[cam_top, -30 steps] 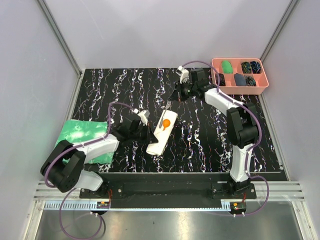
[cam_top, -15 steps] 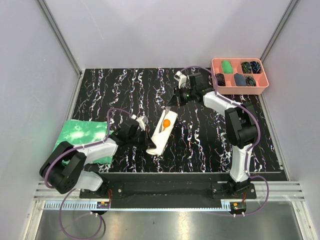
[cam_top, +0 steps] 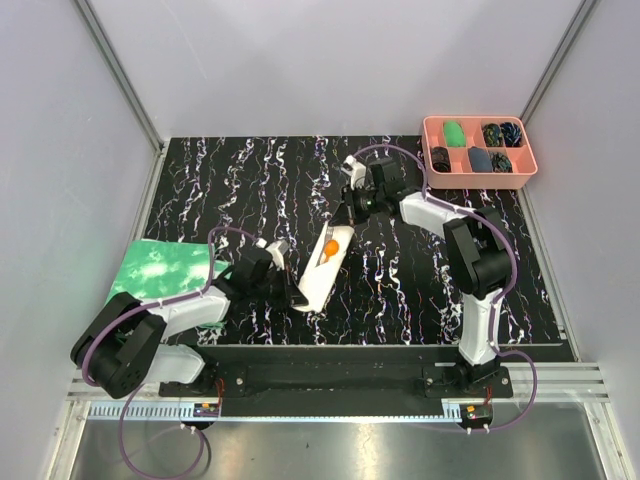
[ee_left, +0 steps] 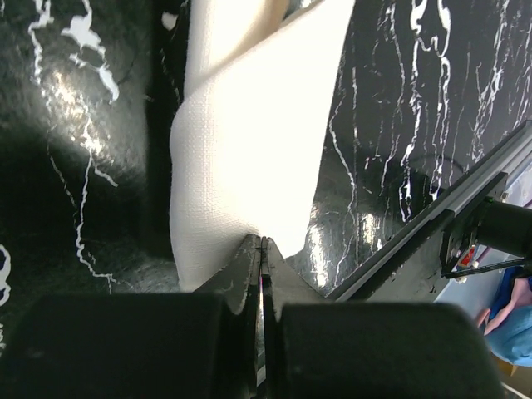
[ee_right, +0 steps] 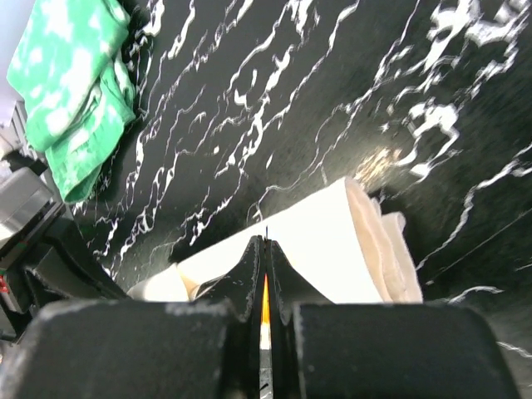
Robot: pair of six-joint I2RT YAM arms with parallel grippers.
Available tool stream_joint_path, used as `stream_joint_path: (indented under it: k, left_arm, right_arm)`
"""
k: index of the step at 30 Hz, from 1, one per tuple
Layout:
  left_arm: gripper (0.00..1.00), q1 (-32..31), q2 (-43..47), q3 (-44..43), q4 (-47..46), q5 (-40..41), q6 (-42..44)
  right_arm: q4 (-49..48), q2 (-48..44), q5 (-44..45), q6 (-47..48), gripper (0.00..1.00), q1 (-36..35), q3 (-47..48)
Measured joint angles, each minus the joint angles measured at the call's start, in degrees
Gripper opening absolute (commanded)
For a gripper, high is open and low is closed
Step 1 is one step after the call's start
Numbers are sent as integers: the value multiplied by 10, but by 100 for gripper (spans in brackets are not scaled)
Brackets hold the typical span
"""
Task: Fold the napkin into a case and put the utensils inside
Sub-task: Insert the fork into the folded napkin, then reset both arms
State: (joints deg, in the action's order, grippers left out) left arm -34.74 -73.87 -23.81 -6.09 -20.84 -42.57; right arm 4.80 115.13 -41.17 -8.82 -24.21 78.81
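Observation:
The napkin (cam_top: 318, 280) lies mid-table as a long narrow folded case, slanting from far right to near left. An orange spoon (cam_top: 329, 246) rests on its far half. My left gripper (cam_top: 293, 292) is at the case's near end. In the left wrist view it (ee_left: 262, 241) is shut with its tips pinching the edge of the white cloth (ee_left: 249, 150). My right gripper (cam_top: 345, 215) hovers at the far end. It (ee_right: 266, 241) is shut on the fork (ee_right: 265, 299), the orange spoon showing between the jaws, a thin tip poking out above the napkin (ee_right: 332, 241).
A pink compartment tray (cam_top: 480, 183) with small items stands at the far right corner. A green-and-white mottled cloth (cam_top: 160, 270) lies at the left edge, partly under the left arm. The metal front rail (ee_left: 432, 224) runs close in front of the case's near end.
My left gripper drew back toward the near left and the case looks about as wide as before. My right gripper moved left and nearer to the case's far end with the fork.

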Motion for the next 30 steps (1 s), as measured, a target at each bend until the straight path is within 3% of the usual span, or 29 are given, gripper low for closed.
stream_joint_path:
  k: [14,17,18,21,26,30]
  left_arm:
    - [0,0,-1,16,-29,0,-15]
    - [0,0,-1,16,-30,0,-15]
    - [2,0,-1,16,-29,0,-15]
    - [16,0,1,16,-27,-1,-13]
    - [31,0,59,10,10,4,-3]
    - [38,0,115,-21,45,13,9]
  right_arm:
    - [-52,-34,16,-54,6,-38,-92]
    - [-63,-38,16,-63,17,-43,-108]
    - [-65,-38,17,-65,27,-45,-111]
    - [-65,-38,20,-72,41,-47,-117]
    - [-28,-53,52,-74,54,-49,-104]
    - [31,-68,92,-77,68,-49,-61]
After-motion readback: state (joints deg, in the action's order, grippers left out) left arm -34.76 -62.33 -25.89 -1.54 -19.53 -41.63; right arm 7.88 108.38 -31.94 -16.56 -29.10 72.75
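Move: The folded napkin's pocket mouth, where the fork's handle is already going in, lies about 11 cm back from the right hand, 4 cm to its left and 6 cm below; this hand holds the fork at the tines. The spoon bowl lies nearer, some 7 cm back, 2 cm left and 6 cm below. From the left hand, shut on the napkin's near left edge, the pocket mouth is about 10 cm ahead, 6 cm right, roughly level. The fork, held by its tine end, is pushed handle first into the napkin pocket: the right hand draws back towards the robot some 5.5 cm, sinking a little and easing left, then opens off the tines, rises and moves slightly forward. The left hand keeps its shut fingertips on the near edge, then lifts about 5 cm clear and partly opens. ##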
